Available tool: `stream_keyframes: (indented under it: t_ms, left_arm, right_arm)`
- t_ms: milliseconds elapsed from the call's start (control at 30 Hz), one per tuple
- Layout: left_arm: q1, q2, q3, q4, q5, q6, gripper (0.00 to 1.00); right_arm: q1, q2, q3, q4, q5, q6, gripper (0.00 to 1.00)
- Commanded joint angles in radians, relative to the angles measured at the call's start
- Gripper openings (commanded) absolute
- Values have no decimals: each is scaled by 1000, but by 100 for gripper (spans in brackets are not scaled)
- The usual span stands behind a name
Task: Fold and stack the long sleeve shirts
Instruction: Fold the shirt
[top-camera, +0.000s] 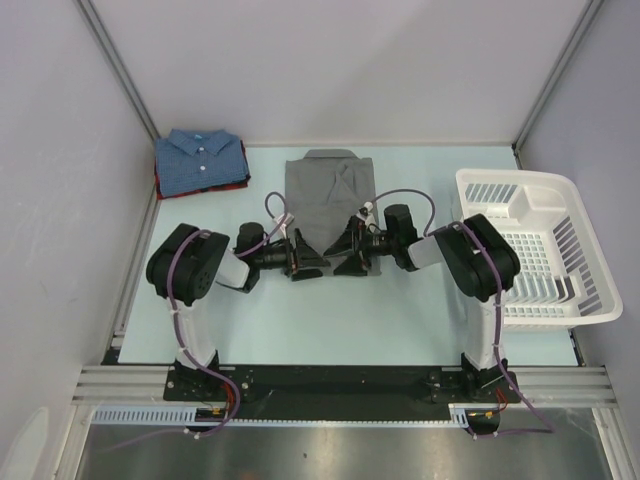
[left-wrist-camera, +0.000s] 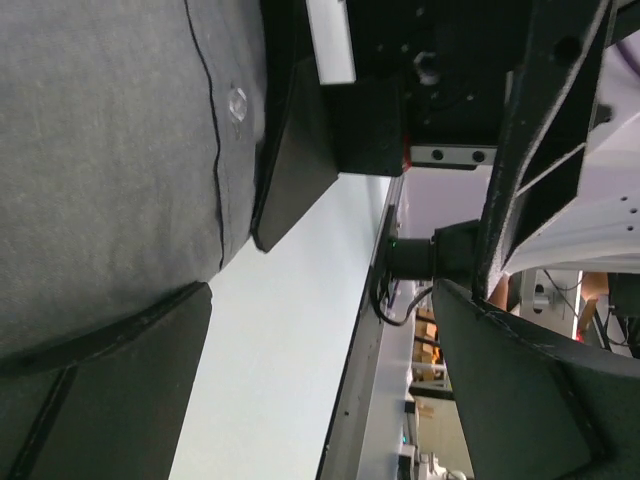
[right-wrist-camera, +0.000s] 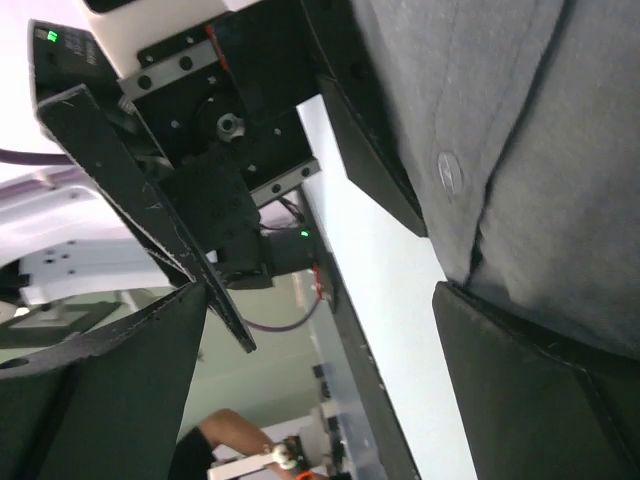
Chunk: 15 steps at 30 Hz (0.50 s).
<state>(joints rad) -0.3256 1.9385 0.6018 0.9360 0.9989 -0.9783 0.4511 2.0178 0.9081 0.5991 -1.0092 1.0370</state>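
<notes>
A folded mid-grey long sleeve shirt (top-camera: 330, 190) lies flat at the table's centre, collar to the far side. At the back left a folded blue dotted shirt (top-camera: 200, 160) rests on a dark red one (top-camera: 240, 182), of which only the edges show. My left gripper (top-camera: 308, 262) and right gripper (top-camera: 350, 258) face each other at the grey shirt's near edge, both open and holding nothing. In the left wrist view the grey shirt (left-wrist-camera: 110, 170) meets one of the fingers (left-wrist-camera: 110, 390) of the left gripper (left-wrist-camera: 320, 390). In the right wrist view the grey shirt (right-wrist-camera: 520, 150) meets one of the fingers (right-wrist-camera: 540, 400) of the right gripper (right-wrist-camera: 320, 390).
A white slatted plastic basket (top-camera: 575, 250) stands at the right edge of the table, close beside the right arm. Grey walls enclose the table on the left, right and far sides. The two arms lie low across the near middle.
</notes>
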Motion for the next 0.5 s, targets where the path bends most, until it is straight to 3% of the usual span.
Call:
stream_keyframes:
  t_ms: [0,167,467]
  left_arm:
    - [5,39,-5,198,-80,-65,99]
    - [51,30,-65,62,-102,21,100]
    - [220,-75,-123,-291,-128,286,99]
  right_arm:
    - [11,68,-29,211,92,115,100]
    - [-26,131,-83,189,92,75,100]
    - [-130,27,-156,-111,78,-207,100]
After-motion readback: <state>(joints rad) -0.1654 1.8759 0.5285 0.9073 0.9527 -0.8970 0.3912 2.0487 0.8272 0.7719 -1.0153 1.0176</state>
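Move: The grey folded shirt lies just under both hands. Its middle is about 11 cm ahead and 5 cm right of the left hand, about 10 cm ahead and 4 cm left of the right, and some 2 cm below each. The blue shirt stack is roughly 24 cm ahead and 26 cm left of the left hand. The white basket's middle is level with the right hand, about 44 cm to its right. Over the near part of the grey shirt the two facing grippers spread apart, fingers still wide open and low against the cloth. The left hand sweeps about 5 cm left towards the shirt's left edge, easing forward and turning some 10 degrees counter-clockwise; the right first edges forward and down, then slides a couple of centimetres right. ##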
